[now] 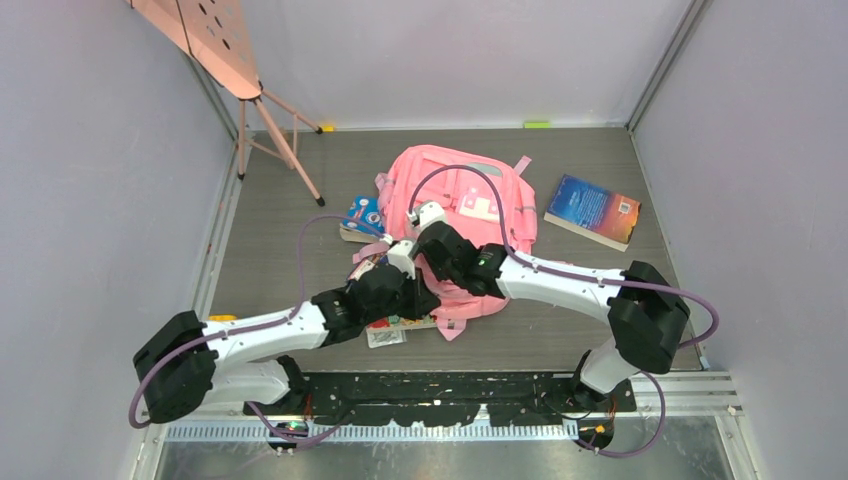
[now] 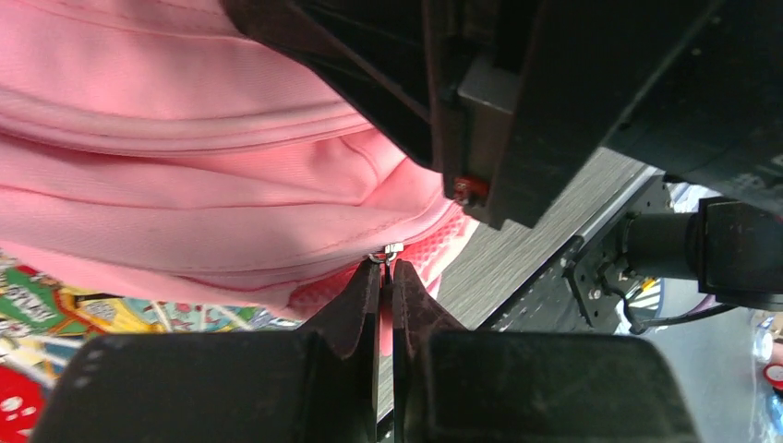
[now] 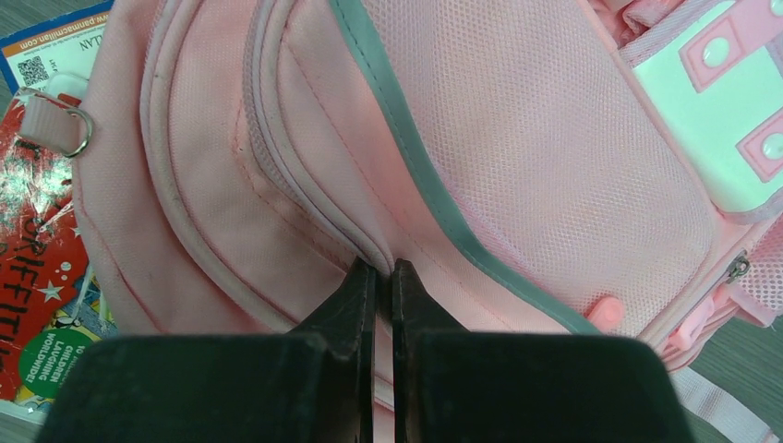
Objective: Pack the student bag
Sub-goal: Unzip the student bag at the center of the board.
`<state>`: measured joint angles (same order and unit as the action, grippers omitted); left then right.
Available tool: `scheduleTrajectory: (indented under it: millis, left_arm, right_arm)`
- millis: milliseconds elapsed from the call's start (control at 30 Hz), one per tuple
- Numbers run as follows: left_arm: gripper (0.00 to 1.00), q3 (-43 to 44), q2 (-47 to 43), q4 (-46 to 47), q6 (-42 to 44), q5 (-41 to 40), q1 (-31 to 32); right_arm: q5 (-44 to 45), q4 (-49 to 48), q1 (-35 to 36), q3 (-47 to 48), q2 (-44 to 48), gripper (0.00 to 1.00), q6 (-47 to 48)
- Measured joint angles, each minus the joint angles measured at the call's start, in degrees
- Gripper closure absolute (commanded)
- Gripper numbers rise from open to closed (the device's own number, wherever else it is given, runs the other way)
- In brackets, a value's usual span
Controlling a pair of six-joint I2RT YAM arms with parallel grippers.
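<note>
The student bag (image 1: 470, 190) is a large pink backpack lying flat in the middle of the floor, with a white patch on its front. Both arms reach in over its near left part. In the left wrist view my left gripper (image 2: 386, 269) is shut on a zip pull, and the pull's metal ring (image 2: 386, 251) sits just past the fingertips against the pink bag (image 2: 185, 166). In the right wrist view my right gripper (image 3: 384, 269) is shut on a piped seam of the bag (image 3: 554, 166), beside the grey trim (image 3: 434, 194).
A blue book (image 1: 592, 210) lies right of the bag. Another blue-covered book (image 1: 360, 215) lies at its left, and colourful books (image 1: 385, 330) stick out from under its near edge. A pink board on a tripod (image 1: 215, 40) stands at the back left. Walls close in on both sides.
</note>
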<state>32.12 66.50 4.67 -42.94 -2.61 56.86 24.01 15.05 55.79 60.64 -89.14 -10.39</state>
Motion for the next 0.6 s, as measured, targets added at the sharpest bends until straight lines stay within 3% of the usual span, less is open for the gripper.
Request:
scheduleTrajectory:
  millis: [200, 267, 333, 433, 500, 600]
  left_arm:
    - [1.0, 0.0, 2.78, 4.52, -3.98, -4.31, 2.58]
    - [0.9, 0.0, 2.8, 4.7, -5.01, -5.35, 2.71]
    - [0.74, 0.0, 2.69, 4.35, -5.29, -6.25, 2.75]
    - [0.52, 0.61, 1.66, 1.49, -5.16, -7.26, 2.8]
    - [0.41, 2.32, 0.5, -2.69, -4.52, -7.52, 2.82]
    - [0.3, 5.2, -1.18, -9.57, -3.74, -7.89, 2.99]
  right_arm:
    - [0.33, -0.9, -0.02, 0.0, -0.07, 1.0, -1.22]
    - [0.81, -1.29, -0.02, 0.0, -0.07, 0.99, -1.84]
    - [1.6, -1.68, -0.02, 0.0, -0.04, 0.85, -2.27]
    - [2.4, -2.14, 0.0, 0.0, 0.07, 0.46, -3.1]
    - [3.65, -2.19, -0.02, 0.0, 0.59, 0.34, -4.17]
    - [5.51, -1.6, -0.76, 0.0, 2.58, 0.26, -4.96]
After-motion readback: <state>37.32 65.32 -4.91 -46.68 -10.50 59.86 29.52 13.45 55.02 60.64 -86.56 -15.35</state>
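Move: The left fingers still hold the zip pull at their tips. The comic book lies about 1 cm farther out and 5 cm to the left, 7 cm below; the bag's bottom tab is some 5 cm back, 3 cm right and 6 cm below. The right fingers still pinch the piping beside the zip; from them the mint pocket sits about 7 cm ahead, 9 cm right and 2 cm lower. Draw the left gripper, still shut on the zip pull, another 1.5 cm to the right along the bag's bottom corner while the right keeps its pinch on the piping. Then open both grippers to let go: ease the left back leftward and up off the pull, and lift the right about 2.5 cm, edging forward and a little right. ##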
